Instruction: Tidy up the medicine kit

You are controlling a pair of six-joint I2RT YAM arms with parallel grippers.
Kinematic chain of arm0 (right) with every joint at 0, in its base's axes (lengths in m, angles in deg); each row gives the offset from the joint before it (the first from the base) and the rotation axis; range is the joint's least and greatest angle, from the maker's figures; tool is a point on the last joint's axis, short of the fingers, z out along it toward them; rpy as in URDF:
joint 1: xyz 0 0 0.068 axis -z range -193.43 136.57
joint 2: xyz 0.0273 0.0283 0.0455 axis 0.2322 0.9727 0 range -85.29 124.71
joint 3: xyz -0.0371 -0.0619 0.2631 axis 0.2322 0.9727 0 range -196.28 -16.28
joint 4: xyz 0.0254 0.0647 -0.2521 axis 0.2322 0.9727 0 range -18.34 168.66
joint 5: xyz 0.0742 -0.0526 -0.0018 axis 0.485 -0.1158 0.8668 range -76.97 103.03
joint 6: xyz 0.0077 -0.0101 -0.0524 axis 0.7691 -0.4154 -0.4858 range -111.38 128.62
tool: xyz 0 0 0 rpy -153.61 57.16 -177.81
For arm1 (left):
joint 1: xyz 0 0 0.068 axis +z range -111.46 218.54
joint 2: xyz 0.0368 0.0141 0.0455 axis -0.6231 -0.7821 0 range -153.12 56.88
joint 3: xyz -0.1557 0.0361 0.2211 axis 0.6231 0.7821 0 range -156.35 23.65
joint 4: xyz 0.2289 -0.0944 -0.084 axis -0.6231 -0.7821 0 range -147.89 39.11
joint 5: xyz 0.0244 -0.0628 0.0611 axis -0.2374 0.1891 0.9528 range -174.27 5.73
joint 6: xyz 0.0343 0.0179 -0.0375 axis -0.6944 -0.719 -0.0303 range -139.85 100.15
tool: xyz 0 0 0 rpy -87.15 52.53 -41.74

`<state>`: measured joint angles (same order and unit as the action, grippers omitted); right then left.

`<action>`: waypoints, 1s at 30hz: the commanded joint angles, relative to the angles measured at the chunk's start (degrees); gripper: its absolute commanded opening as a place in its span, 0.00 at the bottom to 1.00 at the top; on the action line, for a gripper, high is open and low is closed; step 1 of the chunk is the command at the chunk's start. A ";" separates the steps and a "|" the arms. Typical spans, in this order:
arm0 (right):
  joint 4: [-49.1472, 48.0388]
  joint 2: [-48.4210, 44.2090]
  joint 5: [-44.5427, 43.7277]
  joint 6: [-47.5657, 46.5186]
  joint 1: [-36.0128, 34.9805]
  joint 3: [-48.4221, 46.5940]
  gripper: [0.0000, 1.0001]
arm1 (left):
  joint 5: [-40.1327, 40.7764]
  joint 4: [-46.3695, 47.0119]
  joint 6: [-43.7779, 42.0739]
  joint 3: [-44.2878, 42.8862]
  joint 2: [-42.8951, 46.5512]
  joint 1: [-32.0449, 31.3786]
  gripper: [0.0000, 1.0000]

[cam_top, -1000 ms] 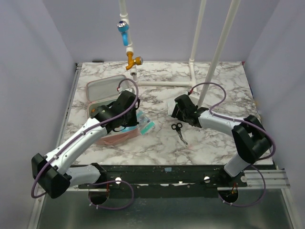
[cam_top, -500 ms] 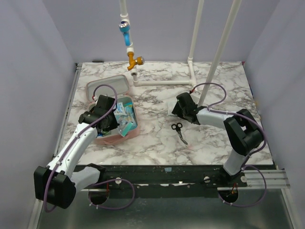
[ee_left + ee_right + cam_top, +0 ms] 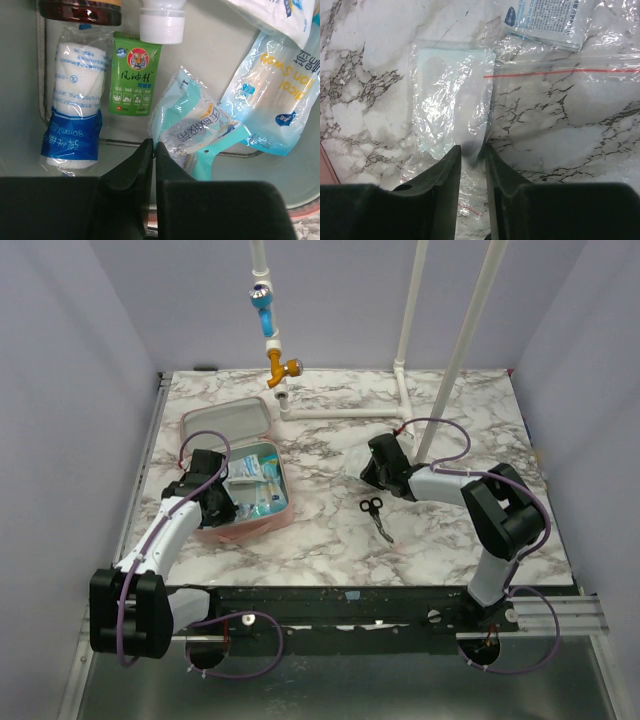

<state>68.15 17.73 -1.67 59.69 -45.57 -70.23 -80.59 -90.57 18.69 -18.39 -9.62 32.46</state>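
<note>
The medicine kit (image 3: 222, 421) lies open at the table's left, pink with a grey lining (image 3: 215, 60). Inside it are a gauze roll (image 3: 75, 100), a green sachet (image 3: 134, 75), a white-capped bottle (image 3: 161, 22), a brown bottle (image 3: 80, 10) and blue swab packets (image 3: 272, 105). My left gripper (image 3: 154, 146) reaches into the kit's near left part (image 3: 233, 504), shut on the corner of a teal packet (image 3: 195, 127). My right gripper (image 3: 472, 150) is low over the table's middle (image 3: 368, 472). Its jaws stand narrowly open astride a raised fold of a clear plastic bag (image 3: 450, 100).
Black-handled scissors (image 3: 376, 512) lie just in front of the right gripper. A second zip bag with a red line (image 3: 560, 72) holds a printed packet (image 3: 545, 20). A white pipe frame (image 3: 345, 412) and two poles (image 3: 455, 350) stand at the back.
My left arm has drawn back to the left, bringing the teal packet down into the kit and uncovering its contents. My right gripper's jaws have narrowed around the clear bag.
</note>
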 commanded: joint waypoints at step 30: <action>8.10 -16.48 2.49 -2.53 -4.69 0.10 0.01 | -11.13 -7.31 -6.56 -6.56 19.76 0.14 0.99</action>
<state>71.19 4.09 2.40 59.58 -47.01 -67.46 -88.70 -95.62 15.59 -22.98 6.16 32.48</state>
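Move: Inside the box, the left hand holds the teal packet, its middle 3 cm to the right and 1 cm ahead, just above the box floor. The green carton is about 5 cm ahead and 1 cm left; the gauze roll 3 cm ahead and 5 cm left. Under the right fingertips is the flat white packet, middle 3 cm ahead and 2 cm left; the alcohol-pad bag lies some 11 cm ahead and 6 cm right, scissors 13 cm back and 2 cm right. Sinking just under 1 cm, the left hand spreads its shut fingers wide to let go of the teal packet, then rises about 9 cm out of the box, fingertips tilting forward some 15 degrees. Meanwhile the right fingers close from part open onto the near end of the white packet, then draw back 2 cm and lift it some 7 cm. ##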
